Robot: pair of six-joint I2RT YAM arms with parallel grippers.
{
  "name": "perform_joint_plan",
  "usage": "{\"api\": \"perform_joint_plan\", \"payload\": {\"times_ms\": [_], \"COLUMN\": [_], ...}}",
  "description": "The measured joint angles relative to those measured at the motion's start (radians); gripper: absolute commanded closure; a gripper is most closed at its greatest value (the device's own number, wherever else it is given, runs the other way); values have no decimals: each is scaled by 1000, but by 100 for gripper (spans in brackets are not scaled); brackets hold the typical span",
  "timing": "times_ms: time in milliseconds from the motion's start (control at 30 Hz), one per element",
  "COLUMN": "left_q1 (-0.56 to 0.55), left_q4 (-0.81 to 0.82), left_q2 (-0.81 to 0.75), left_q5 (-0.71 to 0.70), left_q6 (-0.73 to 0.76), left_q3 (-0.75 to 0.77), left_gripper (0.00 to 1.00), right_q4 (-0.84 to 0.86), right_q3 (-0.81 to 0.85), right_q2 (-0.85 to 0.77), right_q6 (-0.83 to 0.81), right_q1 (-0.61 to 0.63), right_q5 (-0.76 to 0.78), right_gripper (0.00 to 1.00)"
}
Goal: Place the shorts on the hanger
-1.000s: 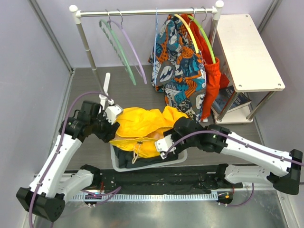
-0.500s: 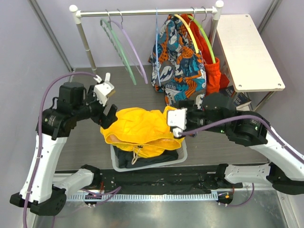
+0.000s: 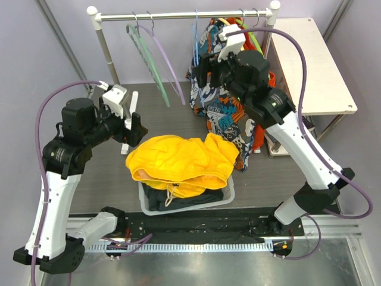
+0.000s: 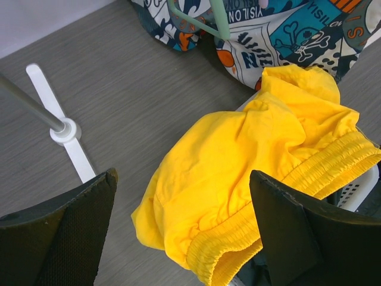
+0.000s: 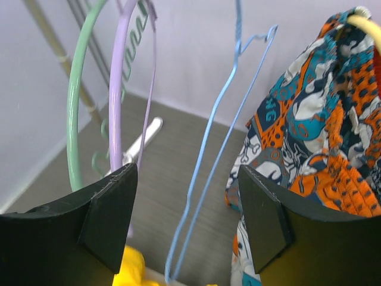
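The yellow shorts (image 3: 178, 162) lie spread over the laundry basket (image 3: 186, 207), one leg hanging over its left rim. In the left wrist view the shorts (image 4: 238, 161) show their elastic waistband towards me. My left gripper (image 3: 136, 128) hovers open above their left edge, touching nothing; in its own view the left gripper (image 4: 183, 179) has the fabric well below it. The thin light-blue hanger (image 3: 196, 47) hangs on the rail. My right gripper (image 3: 202, 70) is raised beside it and open. In the right wrist view the hanger (image 5: 220, 149) dangles between the spread fingers of the right gripper (image 5: 187, 173), untouched.
On the rail (image 3: 184, 15) also hang a mint-green hanger (image 5: 74, 131), a lilac hanger (image 5: 116, 107), patterned orange-and-teal shorts (image 5: 309, 119) and a red-orange garment (image 3: 268, 98). A white shelf (image 3: 309, 59) stands at the right. The rail's white foot (image 4: 65, 131) lies left of the basket.
Both grippers opened, let go of the shorts and lifted away. The right arm swung up to the rail by the blue hanger. The shorts settled flat over the basket.
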Motion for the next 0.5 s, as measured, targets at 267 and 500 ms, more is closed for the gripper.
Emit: {"api": "perform_joint_plan", "payload": {"times_ms": [267,500], "left_q1": [9,14], "left_q4": [19,20], "left_q2": [-50,-66], "left_q5": [-12,-30], "left_q6": [-14,-21], "left_q3": [-23,-60], "left_gripper": [9,9], "right_q4": [89,95], "right_q3": [113,113], "right_q2": [158,261], "right_q6": [98,119], "right_q1": [-34,-79], "right_q5": [69,76], "right_gripper": [36,73]}}
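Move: The blue hanger hangs edge-on about 11 cm ahead of the right hand, 3 cm to its left and slightly below. From this hand the purple hanger is some 10 cm ahead and 13 cm left, with the green one just beyond it, about 17 cm left; the patterned shorts hang roughly 15 cm ahead and 6 cm right, lower. From the left hand the blue hanger lies about 22 cm ahead, 20 cm right and 8 cm higher. The right hand reaches about 9 cm forward, then also sinks, bringing half-closing fingers around the blue hanger. ##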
